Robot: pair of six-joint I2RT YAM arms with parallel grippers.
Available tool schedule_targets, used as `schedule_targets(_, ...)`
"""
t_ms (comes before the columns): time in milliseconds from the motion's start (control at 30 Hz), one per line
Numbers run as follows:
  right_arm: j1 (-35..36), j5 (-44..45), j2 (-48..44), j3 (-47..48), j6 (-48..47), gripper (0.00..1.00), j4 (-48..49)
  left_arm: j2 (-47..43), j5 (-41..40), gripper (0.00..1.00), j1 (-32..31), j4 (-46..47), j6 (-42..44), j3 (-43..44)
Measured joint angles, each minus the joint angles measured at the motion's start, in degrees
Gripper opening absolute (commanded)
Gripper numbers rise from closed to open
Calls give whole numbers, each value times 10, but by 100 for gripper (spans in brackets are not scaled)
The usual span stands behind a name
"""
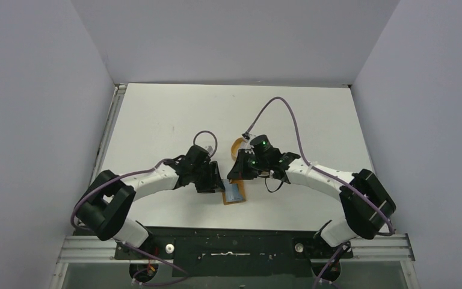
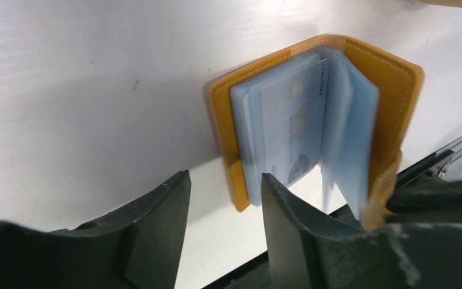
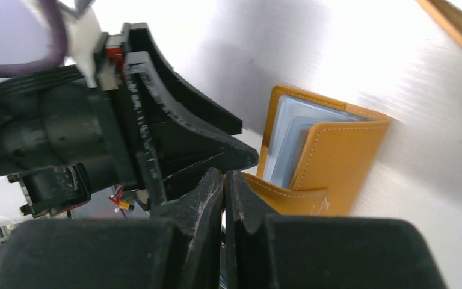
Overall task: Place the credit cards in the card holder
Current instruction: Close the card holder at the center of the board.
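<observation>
The orange-brown card holder (image 1: 234, 194) lies open on the white table between both grippers. In the left wrist view its cover (image 2: 397, 78) frames clear pockets (image 2: 352, 132), and a pale grey-blue credit card (image 2: 292, 114) sits in one of them. My left gripper (image 2: 225, 176) is open at the holder's near corner with that corner between its fingers. The right finger (image 2: 283, 211) overlaps the pockets' lower edge. My right gripper (image 3: 224, 174) is shut, with the holder's snap tab (image 3: 283, 194) running up into its fingertips and one cover (image 3: 337, 156) raised.
A tan-rimmed tray (image 1: 239, 144) sits just behind the right gripper; its rim shows at the corner of the left wrist view (image 2: 451, 3) and of the right wrist view (image 3: 457, 30). The table's near edge with the black mounting bar (image 1: 234, 244) is close in front of the holder.
</observation>
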Motion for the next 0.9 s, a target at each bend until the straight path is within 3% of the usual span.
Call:
schedule_targets(267, 33, 4, 66, 28, 1, 0, 17, -121, -61, 50, 17, -62, -7, -33)
schedule_targets(467, 52, 2, 135, 84, -8, 0, 14, -264, -128, 63, 24, -118, -38, -85)
schedule_targets(500, 56, 2, 150, 96, -13, 5, 12, -272, -132, 65, 25, -122, -39, -86)
schedule_targets(633, 75, -3, 196, 145, -34, 48, -4, -335, -167, 68, 30, -144, -50, -96)
schedule_targets(767, 94, -1, 202, 171, -60, 76, -25, -372, -190, 80, 33, -160, -56, -100)
schedule_targets(900, 99, 21, 180, 176, -82, 82, -61, -391, -209, 90, 37, -176, -57, -102)
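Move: My right hand already pinches the strap of the raised cover of the card holder. The middle of the holder's base is about 1 cm to its left, level with it fore and aft, and some 6 cm below. The card tray stands roughly 15 cm ahead and 7 cm to the right of this hand, about 6 cm below. From my left hand, the holder's middle is about 5 cm to the right and 2 cm below, level with it fore and aft. Keeping the strap pinched, I carry the cover leftward and down with my right hand, about 8 cm across and 4 cm lower, over the holder's base to its left edge, turning slightly counter-clockwise. There I open the fingers wide to let go and begin to rise. Meanwhile my left hand clears out, 10 cm left and 7 cm up, swinging counter-clockwise and opening wider. ##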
